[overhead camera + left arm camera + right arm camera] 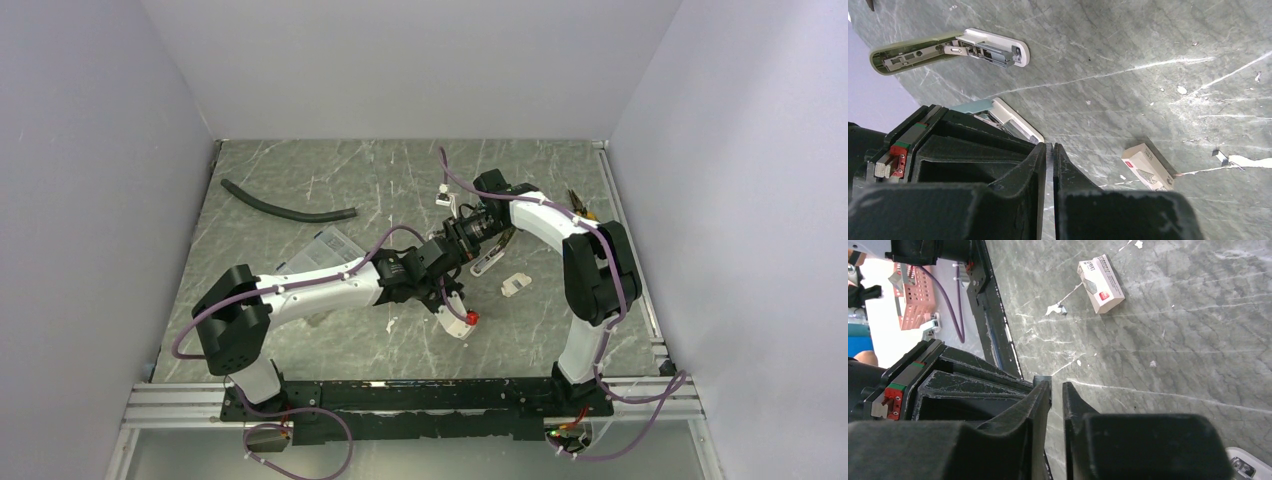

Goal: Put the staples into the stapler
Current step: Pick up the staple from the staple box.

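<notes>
The staples box (1148, 167), small and white with a red mark, lies flat on the table (516, 284), also in the right wrist view (1100, 282). An open olive stapler (948, 50) rests to the right of the grippers. A white and teal stapler (1010, 120) lies just behind my left gripper (1049, 152), which is shut on a thin dark ribbed strip (1049, 162). My right gripper (1057, 390) is slightly open, with a ribbed strip end (1042, 379) against its left fingertip. Both grippers meet above the table's middle (456, 245).
A black hose (285, 209) lies at the back left. A clear plastic case (327, 246) sits beside the left arm. A small white piece with a red tip (459, 320) is part of the left gripper. Paper scraps (1228, 159) dot the table.
</notes>
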`<state>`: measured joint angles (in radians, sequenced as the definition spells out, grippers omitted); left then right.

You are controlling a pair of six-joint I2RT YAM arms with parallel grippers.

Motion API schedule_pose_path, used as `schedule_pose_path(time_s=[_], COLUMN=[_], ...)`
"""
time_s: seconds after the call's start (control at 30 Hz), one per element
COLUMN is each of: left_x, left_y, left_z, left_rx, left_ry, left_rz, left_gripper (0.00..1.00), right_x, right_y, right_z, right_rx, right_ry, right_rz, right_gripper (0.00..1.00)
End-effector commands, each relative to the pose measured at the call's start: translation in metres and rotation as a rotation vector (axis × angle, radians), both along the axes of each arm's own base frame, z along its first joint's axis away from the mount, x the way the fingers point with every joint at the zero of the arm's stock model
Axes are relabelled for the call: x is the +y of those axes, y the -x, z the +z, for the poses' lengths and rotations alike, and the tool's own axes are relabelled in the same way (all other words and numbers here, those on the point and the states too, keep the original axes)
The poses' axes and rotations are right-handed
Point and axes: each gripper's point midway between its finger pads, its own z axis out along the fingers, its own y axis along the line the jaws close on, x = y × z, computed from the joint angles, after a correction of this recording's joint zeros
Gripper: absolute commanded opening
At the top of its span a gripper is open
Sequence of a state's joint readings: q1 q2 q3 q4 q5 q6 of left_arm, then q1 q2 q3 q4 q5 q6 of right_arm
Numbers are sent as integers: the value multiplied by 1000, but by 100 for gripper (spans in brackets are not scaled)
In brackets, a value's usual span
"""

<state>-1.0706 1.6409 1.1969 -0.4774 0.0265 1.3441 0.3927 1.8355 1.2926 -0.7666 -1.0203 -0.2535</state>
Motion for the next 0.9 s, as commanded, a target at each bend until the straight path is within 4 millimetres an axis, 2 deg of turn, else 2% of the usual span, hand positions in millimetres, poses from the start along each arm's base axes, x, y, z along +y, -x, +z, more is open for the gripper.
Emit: schedule_pose_path(time_s=[0.0,0.07,0.13,0.33,0.47,0.63,0.77,0.87], left_x=[5,7,9,17,17,24,24,16], left_y=[0,4,9,18,22,10,5,7], left_z=[9,9,8,12,35,72,94,109], left_rx=[-2,25,47,164,349,620,836,1040], left_ry=[22,33,44,104,245,481,628,690], left_rz=[30,33,35,74,122,234,308,339], left_gripper=[12,11,11,11,12,14,14,14], right_x=[-2,-4,-6,-22,-44,-65,-65,-60], right_y=[3,1,-2,-15,-27,-36,-32,-31], right_z=[21,25,31,44,55,75,93,110], right_rx=[-60,-75,-87,-120,-158,-360,-545,-665], right_ry=[-17,-21,-26,-42,-85,-144,-202,-253], right_rz=[19,18,9,-34,-86,-131,-140,-143], right_gripper=[24,35,41,45,45,45,46,47])
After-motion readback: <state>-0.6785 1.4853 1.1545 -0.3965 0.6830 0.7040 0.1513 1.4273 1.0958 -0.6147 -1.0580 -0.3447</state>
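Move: Some 14 cm ahead of the left hand, 3 cm to its right and about 11 cm below lies the open blue stapler. The green stapler is roughly 10 cm ahead and 11 cm right, while the staple box stands about 9 cm left and barely 1 cm ahead, both equally low. From the right hand, the blue stapler is around 13 cm ahead, 3 cm right and 10 cm below. Parting after the handover, the right fingers, already loosening, open much wider and the hand draws off about 7 cm right and as much up, rolling some 25 degrees. The left hand keeps its pinch on the staple strip, dips slightly back and left, then goes up and left, ending nearly 6 cm higher, its fingers swinging to point more to the right and less steeply down. ##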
